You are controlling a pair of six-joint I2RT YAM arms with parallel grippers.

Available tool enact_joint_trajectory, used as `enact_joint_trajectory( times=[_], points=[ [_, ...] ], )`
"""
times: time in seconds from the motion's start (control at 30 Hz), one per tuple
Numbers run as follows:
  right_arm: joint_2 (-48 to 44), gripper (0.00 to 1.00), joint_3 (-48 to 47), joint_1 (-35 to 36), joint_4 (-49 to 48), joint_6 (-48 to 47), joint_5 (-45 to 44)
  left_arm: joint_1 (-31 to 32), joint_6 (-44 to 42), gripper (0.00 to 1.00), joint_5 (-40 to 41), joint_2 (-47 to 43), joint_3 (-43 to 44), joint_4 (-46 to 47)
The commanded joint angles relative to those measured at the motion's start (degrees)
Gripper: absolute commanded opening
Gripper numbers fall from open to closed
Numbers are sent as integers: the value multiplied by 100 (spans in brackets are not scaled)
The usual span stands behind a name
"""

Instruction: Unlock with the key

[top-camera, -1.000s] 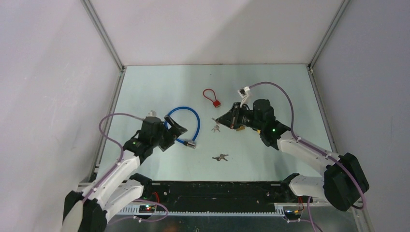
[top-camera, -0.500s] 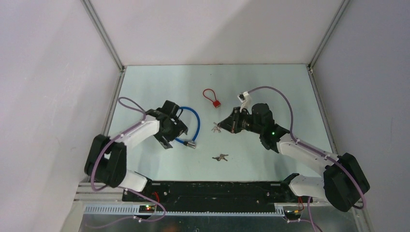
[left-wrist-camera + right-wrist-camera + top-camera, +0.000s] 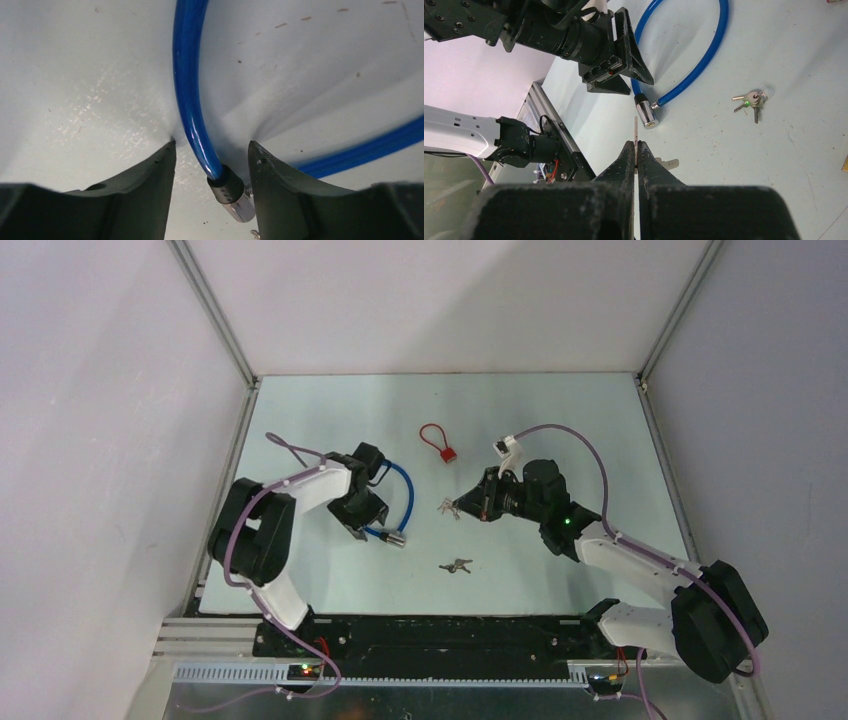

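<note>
A blue cable lock (image 3: 402, 488) lies looped on the table, its silver lock head (image 3: 396, 537) at the near end. My left gripper (image 3: 358, 523) is down over it. In the left wrist view the blue cable (image 3: 187, 90) and its black-and-silver end (image 3: 230, 192) sit between the open jaws of the left gripper (image 3: 211, 145), close to the right finger and with a gap on the left. My right gripper (image 3: 636, 144) is shut on a key (image 3: 636, 129), whose blade points toward the lock head (image 3: 645, 116). The rest of that bunch (image 3: 447, 506) hangs below the right gripper (image 3: 468, 504).
A second key bunch (image 3: 457, 565) lies on the table nearer the bases, seen also as the loose keys (image 3: 751, 100). A small red padlock (image 3: 440, 443) lies farther back. Metal frame rails border the table on both sides.
My left arm has swung out and its gripper has come down over the cable's end, with the jaws narrowing. The right gripper, holding the key, has shifted slightly nearer.
</note>
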State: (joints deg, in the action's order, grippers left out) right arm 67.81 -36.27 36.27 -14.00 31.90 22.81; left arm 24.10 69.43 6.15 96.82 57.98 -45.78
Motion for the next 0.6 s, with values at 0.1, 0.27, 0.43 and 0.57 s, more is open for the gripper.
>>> enact_joint_trajectory(
  times=[0.1, 0.27, 0.43, 0.57],
  points=[
    [-136, 0, 44, 24, -343, -52, -4, 37, 294, 52, 139, 409, 195, -112],
    [-13, 0, 84, 5, -416, 100, 76, 51, 351, 40, -92, 623, 110, -97],
    [57, 0, 144, 96, -595, 262, 103, 51, 389, 14, -231, 529, 95, -84],
    [125, 0, 147, 250, -647, 317, 30, 7, 396, 7, -446, 369, 187, -39]
  ],
)
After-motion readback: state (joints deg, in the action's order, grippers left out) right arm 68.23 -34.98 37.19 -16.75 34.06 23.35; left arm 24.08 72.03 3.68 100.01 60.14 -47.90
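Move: The blue cable, just above its black collar, lies between my left hand's open fingers, about 1 cm back and 1 cm below; the lock cylinder is about 4 cm right and 3 cm back. From that hand, the loose keys are some 14 cm right and 5 cm ahead, the key bunch 16 cm right and 8 cm back. From my key-holding right hand, the cylinder lies about 11 cm left, 3 cm ahead and 17 cm below; the loose keys 2 cm left, 11 cm ahead, equally low. I settle my left hand the last half centimetre down over the cable and close its fingers from well apart to nearly shut, pinching the blue cable right beside the collar. As they close, the hand slides about 1 cm right, still pointing down. My right hand keeps its key and only starts to drift left and back, under 1 cm. ##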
